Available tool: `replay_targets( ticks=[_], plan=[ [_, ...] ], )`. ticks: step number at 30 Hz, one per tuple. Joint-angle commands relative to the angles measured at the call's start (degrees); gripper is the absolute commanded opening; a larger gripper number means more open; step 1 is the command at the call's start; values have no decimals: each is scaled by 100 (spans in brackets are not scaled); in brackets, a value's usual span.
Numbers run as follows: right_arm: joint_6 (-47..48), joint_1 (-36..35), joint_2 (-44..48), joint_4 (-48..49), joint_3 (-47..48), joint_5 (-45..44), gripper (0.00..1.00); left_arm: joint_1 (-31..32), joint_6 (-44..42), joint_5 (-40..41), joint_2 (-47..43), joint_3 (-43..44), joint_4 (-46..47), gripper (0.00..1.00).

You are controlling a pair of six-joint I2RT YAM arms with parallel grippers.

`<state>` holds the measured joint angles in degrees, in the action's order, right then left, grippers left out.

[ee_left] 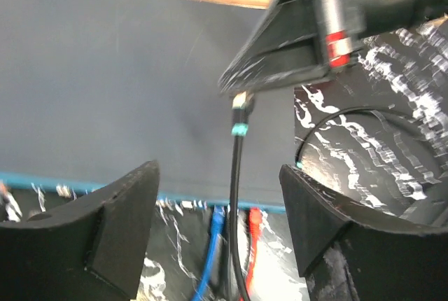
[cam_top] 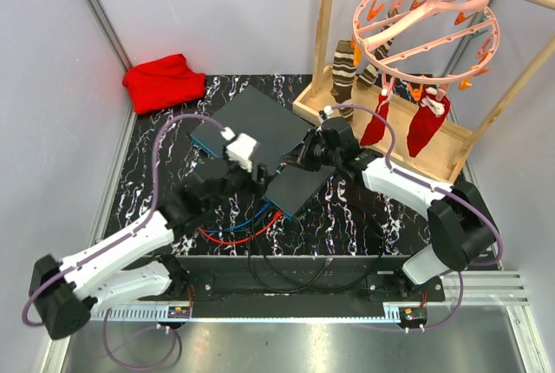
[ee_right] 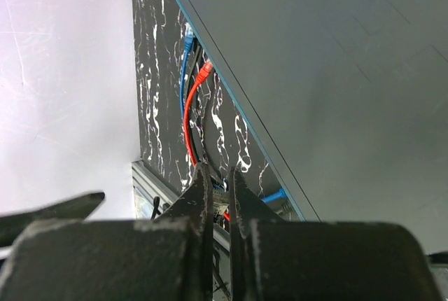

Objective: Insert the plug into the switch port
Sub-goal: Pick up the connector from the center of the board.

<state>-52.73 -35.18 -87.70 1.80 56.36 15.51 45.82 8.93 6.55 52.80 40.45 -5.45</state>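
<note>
The switch [cam_top: 269, 134] is a flat dark grey box lying mid-table, its teal front edge [ee_left: 84, 183] facing the arms. A blue [ee_left: 218, 218] and a red plug [ee_left: 253, 218] sit in its sockets. My right gripper [cam_top: 303, 154] hovers over the switch's top, shut on the small plug [ee_left: 242, 101] of a black cable [ee_left: 234, 196] that hangs back over the front edge. In the right wrist view its fingers [ee_right: 220, 171] pinch the plug. My left gripper [ee_left: 218, 171] is open and empty above the front edge, its jaws either side of the black cable.
A wooden rack [cam_top: 451, 143] with hanging socks and a pink clip hanger [cam_top: 425, 26] stands back right, close behind the right arm. A red cloth [cam_top: 163, 82] lies back left. Red, blue and black cables [cam_top: 234, 232] loop on the table in front of the switch.
</note>
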Motion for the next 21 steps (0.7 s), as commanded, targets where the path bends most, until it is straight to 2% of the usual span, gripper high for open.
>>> replay_targets(
  ticks=[1,9,16,18,21],
  plan=[
    [114,11,332,-145,262,-118,0,575,-1295,1138,740,463,676,73],
    [114,2,420,-426,244,-197,0,1227,-1894,2155,1883,772,1107,63],
    [114,11,456,-488,262,-241,0,1658,-2237,2983,2428,737,1538,46],
    [114,11,473,-488,270,-241,0,1763,-2290,3272,2630,737,1696,39],
    [123,20,473,-523,288,-250,0,1842,-2334,3380,2806,745,1881,15]
  ],
)
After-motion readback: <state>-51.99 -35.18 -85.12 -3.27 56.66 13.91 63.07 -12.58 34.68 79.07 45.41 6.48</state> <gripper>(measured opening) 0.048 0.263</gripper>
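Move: The black connector hangs from the right gripper's tips, its middle about 1 cm back, 1 cm left and 1 cm below that hand's point. From the open left gripper the connector is roughly 4 cm ahead, 6 cm to the right and 6 cm lower. The dark board's middle lies some 13 cm ahead of the left gripper, 1 cm right and 17 cm below; the red plug is about 3 cm back, 4 cm right and 19 cm below. Bring the left gripper down about 6 cm and just as far right, easing some 2 cm forward, to straddle the black connector just below the right fingertips. Roll its left side up about 30 degrees on the way, and draw the wide fingers in to a narrow gap around the connector; keep the right gripper shut on the connector's end, nearly still. ##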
